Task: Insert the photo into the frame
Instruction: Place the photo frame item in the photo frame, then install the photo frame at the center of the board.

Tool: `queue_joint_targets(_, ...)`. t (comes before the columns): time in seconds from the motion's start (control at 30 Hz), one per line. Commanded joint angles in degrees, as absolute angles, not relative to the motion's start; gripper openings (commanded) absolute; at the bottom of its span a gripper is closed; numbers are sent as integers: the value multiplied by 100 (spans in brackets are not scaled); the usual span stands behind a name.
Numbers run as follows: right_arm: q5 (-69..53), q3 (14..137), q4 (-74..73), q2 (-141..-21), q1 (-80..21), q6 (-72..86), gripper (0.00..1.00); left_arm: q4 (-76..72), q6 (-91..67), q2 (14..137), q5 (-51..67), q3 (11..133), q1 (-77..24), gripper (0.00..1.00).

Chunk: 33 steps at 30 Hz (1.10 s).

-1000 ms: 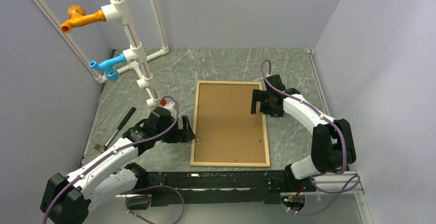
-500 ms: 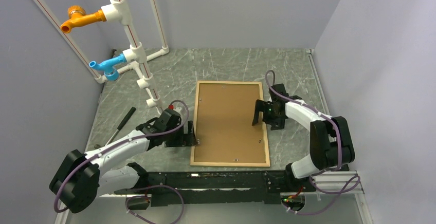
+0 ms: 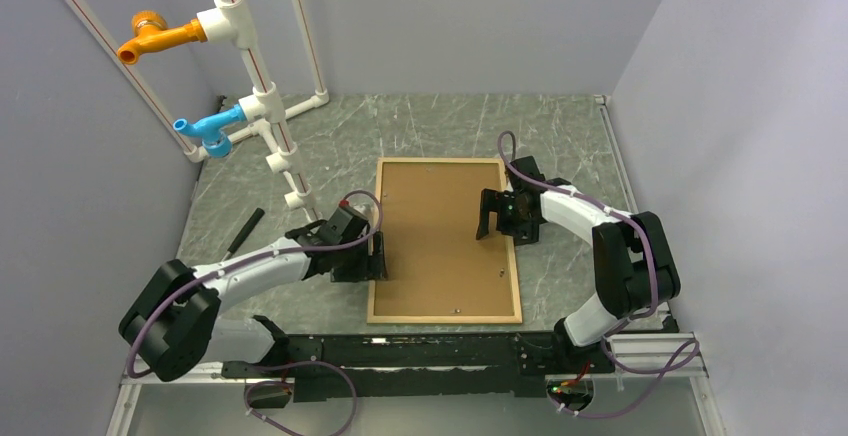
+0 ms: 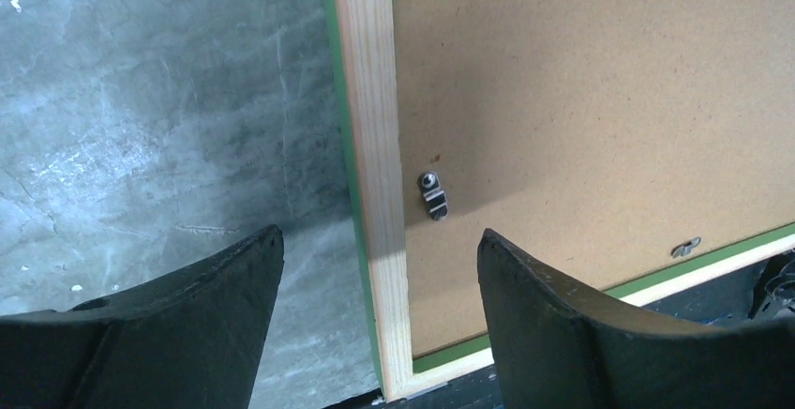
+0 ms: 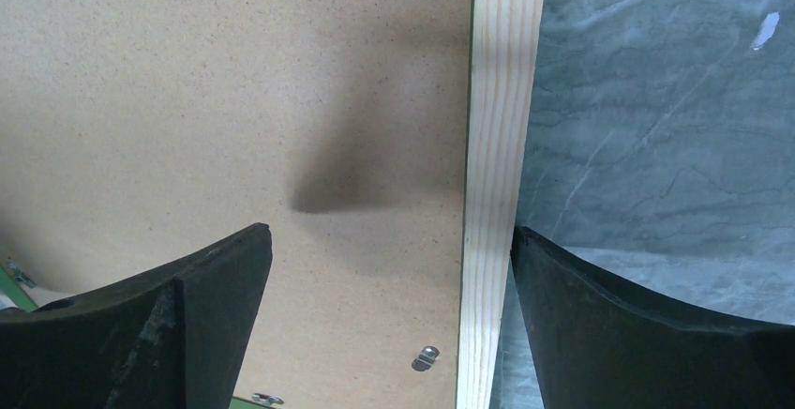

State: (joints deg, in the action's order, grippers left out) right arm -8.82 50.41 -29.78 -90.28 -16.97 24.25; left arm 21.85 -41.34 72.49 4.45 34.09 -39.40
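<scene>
The frame (image 3: 446,316) lies flat on the table, pale wood face up, with a green edge showing. A plain brown backing board (image 3: 440,231) fills it, and small metal clips (image 4: 432,193) sit along its rim. The photo is hidden. My left gripper (image 3: 377,256) is open and straddles the frame's left rail (image 4: 370,99) near the front corner, one finger over the table, the other over the board. My right gripper (image 3: 503,216) is open and straddles the right rail (image 5: 502,99), one finger touching its outer side.
A white pipe rack (image 3: 262,106) with an orange tap (image 3: 150,36) and a blue tap (image 3: 205,128) stands at the back left. A black tool (image 3: 241,232) lies left of the left arm. A black mounting rail (image 3: 420,351) runs along the near edge. Grey walls close in both sides.
The left gripper has moved right onto the frame's left rail and its jaws have narrowed a little. The right gripper has moved left over the right rail. The frame has shifted slightly left.
</scene>
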Motion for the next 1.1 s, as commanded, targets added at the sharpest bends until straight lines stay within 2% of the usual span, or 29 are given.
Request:
queue_joint_targets(0.0,-979,4983,-2739,-9137,-1759,2558,100,2176,-4393,7482,111,3687,-3997,78)
queue_joint_targets(0.33,-973,4895,-2706,-9176,-1758,2549,100,2602,-4324,8244,-241,4289,-4318,66)
queue_joint_targets(0.53,-973,4904,-2699,-9174,-1753,2549,100,2983,-4368,8420,-548,4481,-4532,50)
queue_joint_targets(0.67,-1007,4892,-2688,-9189,-1758,2557,100,3015,-4414,8356,-598,4436,-4564,33)
queue_joint_targets(1.07,-1071,4834,-2669,-9152,-1768,2527,100,2919,-4430,8423,-555,4368,-4562,13)
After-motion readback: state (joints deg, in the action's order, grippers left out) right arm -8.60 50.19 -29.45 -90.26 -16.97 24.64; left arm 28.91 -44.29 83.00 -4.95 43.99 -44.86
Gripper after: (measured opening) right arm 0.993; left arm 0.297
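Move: The small metal clip on the backing board, just inside the frame's left rail, lies about 1 cm ahead of the left hand, 2 cm to its right and 2 cm below. From the same hand, the near rail's clip is some 16 cm right and 8 cm back, and the frame's near-left corner about 10 cm straight back. The left rail's clip lies roughly 22 cm left of the right hand, 8 cm back and 1 cm below. The clip by the left rail is caught between the rail and the left hand's inner finger, the outer finger coming up outside the rail. To get there the hand eases forward and right about 1.5 cm each and slightly down, rolling some 10 degrees with its left side rising, then slips back left about half a centimetre while the fingers close from wide to a narrow gap, pinching clip and rail. ##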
